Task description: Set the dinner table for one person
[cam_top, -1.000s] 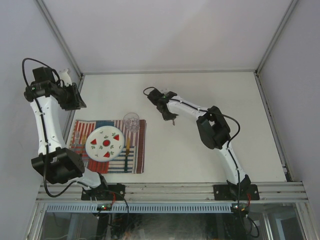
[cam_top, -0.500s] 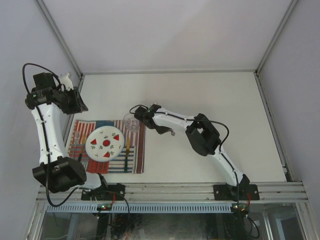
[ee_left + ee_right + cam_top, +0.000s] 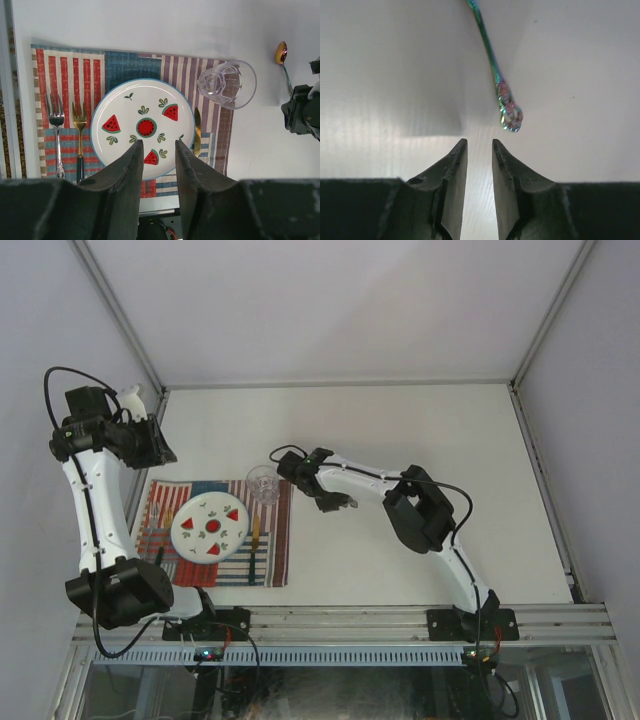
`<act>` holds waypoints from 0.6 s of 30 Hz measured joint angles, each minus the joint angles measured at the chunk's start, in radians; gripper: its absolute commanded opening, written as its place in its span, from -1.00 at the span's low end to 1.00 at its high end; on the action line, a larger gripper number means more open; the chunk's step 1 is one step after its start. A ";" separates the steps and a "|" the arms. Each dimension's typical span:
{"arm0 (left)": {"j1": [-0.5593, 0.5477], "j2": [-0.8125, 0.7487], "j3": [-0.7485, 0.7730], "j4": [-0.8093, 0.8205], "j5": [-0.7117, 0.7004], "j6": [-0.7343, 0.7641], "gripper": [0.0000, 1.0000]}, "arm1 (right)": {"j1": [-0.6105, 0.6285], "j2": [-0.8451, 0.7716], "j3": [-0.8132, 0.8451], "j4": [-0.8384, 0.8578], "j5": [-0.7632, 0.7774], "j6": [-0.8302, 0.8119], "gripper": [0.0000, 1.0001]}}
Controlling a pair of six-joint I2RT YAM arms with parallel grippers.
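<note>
A rainbow-tinted spoon (image 3: 491,62) lies on the off-white dinner table (image 3: 420,440), right of a clear glass (image 3: 227,84). In the left wrist view the spoon (image 3: 283,59) shows a gold bowl at its far end. My right gripper (image 3: 480,142) is open by a narrow gap, empty, just behind the handle's end; from above the right gripper (image 3: 338,502) is low over the table. My left gripper (image 3: 156,147) hangs high beyond the watermelon plate (image 3: 142,127), open and empty. From above, the left gripper (image 3: 158,448) is at the far left.
A striped placemat (image 3: 70,70) carries the plate, a silver fork (image 3: 56,135), a gold fork (image 3: 79,135) and a gold knife (image 3: 197,132); the glass stands on its far right corner. Aluminium rails (image 3: 340,620) edge the table's near side.
My right arm swung left and down toward the glass, then drew back a little. Its gripper went from shut to open, and the spoon now lies free on the table.
</note>
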 measured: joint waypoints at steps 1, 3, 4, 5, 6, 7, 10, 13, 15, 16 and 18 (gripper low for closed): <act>0.000 0.000 0.000 0.001 0.005 0.000 -0.27 | 0.001 -0.013 -0.006 0.009 -0.019 0.011 -0.71; 0.000 -0.002 -0.005 0.005 0.008 0.000 -0.27 | 0.003 -0.044 -0.039 0.040 -0.060 0.034 -1.00; 0.000 -0.002 -0.008 0.006 0.008 0.000 -0.26 | 0.005 -0.064 -0.067 0.059 -0.082 0.048 -1.00; 0.000 -0.003 -0.012 0.008 0.008 0.000 -0.26 | 0.007 -0.080 -0.094 0.075 -0.101 0.058 -1.00; 0.000 -0.005 -0.016 0.011 0.008 0.000 -0.26 | 0.009 -0.093 -0.122 0.091 -0.120 0.077 -1.00; 0.000 -0.007 -0.019 0.013 0.008 0.000 -0.26 | 0.009 -0.098 -0.143 0.103 -0.138 0.095 -1.00; 0.000 -0.014 -0.021 0.011 0.008 0.001 -0.27 | 0.008 -0.106 -0.177 0.135 -0.167 0.126 -1.00; 0.000 -0.032 -0.026 0.008 0.003 0.016 -0.27 | 0.005 -0.115 -0.192 0.161 -0.185 0.146 -1.00; 0.000 -0.047 -0.033 0.006 -0.005 0.028 -0.27 | -0.005 -0.116 -0.192 0.171 -0.195 0.159 -1.00; 0.000 -0.056 -0.038 0.005 -0.013 0.037 -0.26 | -0.012 -0.116 -0.192 0.177 -0.203 0.169 -1.00; 0.000 -0.066 -0.039 -0.003 -0.027 0.049 -0.26 | -0.026 -0.116 -0.192 0.185 -0.220 0.184 -1.00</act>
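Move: The spoon lies on the table almost straight ahead of the right hand, its middle about 6 cm farther out, 1 cm to the right and some 2 cm lower, with the handle end beside the fingers, about 3 cm to their right. The glass stands about 17 cm left and 4 cm ahead of the right hand; the knife lies about 19 cm left and 11 cm back. From the left hand the spoon is about 31 cm right, 7 cm ahead and 25 cm below. Already clear of the spoon, the right hand draws back about 3 cm and shifts some 2 cm left, away from the handle end towards the placemat, while its empty fingers close quickly from about a quarter open to fully shut. It sinks about 1.5 cm until the shut tips are close above the bare table, rolls some 15 degrees with its left side rising so the fingers stand more upright, turns about 10 degrees clockwise, and at the end eases forward again by under a centimetre. ##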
